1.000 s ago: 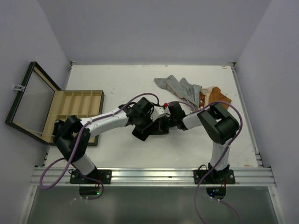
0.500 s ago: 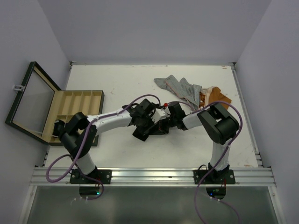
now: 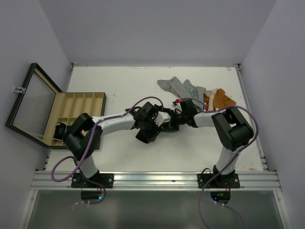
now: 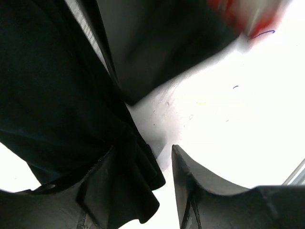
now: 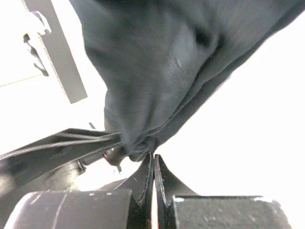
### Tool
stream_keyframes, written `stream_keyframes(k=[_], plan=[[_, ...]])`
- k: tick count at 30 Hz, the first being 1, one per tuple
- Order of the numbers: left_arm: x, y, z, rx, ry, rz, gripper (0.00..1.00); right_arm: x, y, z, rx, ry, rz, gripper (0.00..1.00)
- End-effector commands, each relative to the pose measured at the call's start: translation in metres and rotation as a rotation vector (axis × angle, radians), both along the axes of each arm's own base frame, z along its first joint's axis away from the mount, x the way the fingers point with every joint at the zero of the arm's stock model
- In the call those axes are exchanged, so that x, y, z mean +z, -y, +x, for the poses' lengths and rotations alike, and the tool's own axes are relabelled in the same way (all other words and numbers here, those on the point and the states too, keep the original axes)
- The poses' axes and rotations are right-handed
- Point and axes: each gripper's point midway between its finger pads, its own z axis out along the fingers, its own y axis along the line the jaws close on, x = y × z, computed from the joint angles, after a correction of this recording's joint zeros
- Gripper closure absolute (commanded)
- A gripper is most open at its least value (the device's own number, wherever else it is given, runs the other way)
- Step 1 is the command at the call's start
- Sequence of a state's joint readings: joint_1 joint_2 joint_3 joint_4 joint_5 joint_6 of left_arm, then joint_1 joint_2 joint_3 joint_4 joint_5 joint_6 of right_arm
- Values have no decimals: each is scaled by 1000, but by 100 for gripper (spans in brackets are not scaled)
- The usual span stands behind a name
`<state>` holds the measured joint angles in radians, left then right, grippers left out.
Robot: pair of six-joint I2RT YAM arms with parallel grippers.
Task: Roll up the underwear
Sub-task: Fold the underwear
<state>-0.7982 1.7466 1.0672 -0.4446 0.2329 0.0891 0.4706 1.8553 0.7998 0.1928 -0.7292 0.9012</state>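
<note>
A black underwear (image 3: 167, 126) lies mid-table between both grippers. My left gripper (image 3: 160, 125) stands open. In the left wrist view the black underwear (image 4: 57, 95) drapes against its left finger, and the right finger (image 4: 190, 191) is bare with white table showing in the gap. My right gripper (image 5: 153, 155) is shut, pinching a bunched edge of the black underwear (image 5: 162, 62) at its tips. From above, the right gripper (image 3: 175, 122) sits just right of the left one. A grey striped underwear (image 3: 183, 88) and an orange-brown one (image 3: 220, 99) lie at the back right.
The compartmented wooden box (image 3: 78, 112) stands open at the left table edge, its glass lid (image 3: 31, 102) leaning outward. The right arm's elbow (image 3: 233, 126) rises beside the orange-brown garment.
My left gripper has opened and let go of the black underwear. The right arm has shifted back and to the right, still pinching the cloth.
</note>
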Motion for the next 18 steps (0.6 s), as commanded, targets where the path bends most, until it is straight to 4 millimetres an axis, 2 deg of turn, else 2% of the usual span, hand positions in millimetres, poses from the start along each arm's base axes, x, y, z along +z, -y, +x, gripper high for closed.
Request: stream_keyframes(k=[1,3,6,10,13,15,18], plan=[[-7,0,-2,5,-54,-43,47,44,19,24,-6,101,21,100],[-8,-3,-3,8,-72,-54,42,58,29,34,-11,144,29,100],[-5,-2,-3,0,-71,-82,31,77,32,53,-17,214,43,100],[-2,-2,-8,-10,-86,-116,26,88,27,70,-49,242,73,100],[3,-3,-4,2,-69,-152,24,92,20,80,-105,215,122,100],[5,-7,0,20,-57,-164,24,96,13,84,-130,201,156,100],[6,-10,3,31,-55,-168,24,90,2,83,-137,180,156,100]])
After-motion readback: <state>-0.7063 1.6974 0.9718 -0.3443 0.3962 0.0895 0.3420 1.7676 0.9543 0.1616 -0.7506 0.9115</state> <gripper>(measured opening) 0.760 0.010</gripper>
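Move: The folded underwear lies slantwise beneath both grippers. Its middle is about 6 cm ahead and 1 cm right of the left gripper, which straddles its near edge, and some 2 cm ahead and 4 cm left of the shut right gripper, about 2 cm lower. From the right gripper, the grey striped cloth is some 18 cm ahead and 10 cm right; the orange cloth is 14 cm ahead and 28 cm right. Lift the right gripper, still shut, up and forward off the underwear, about 8 cm each way, fast at first, edging right and then a little back left at the end as it slows. Keep the left gripper low over the near edge, spread its half-open fingers wider, and tilt them some 10 degrees more to the right. ##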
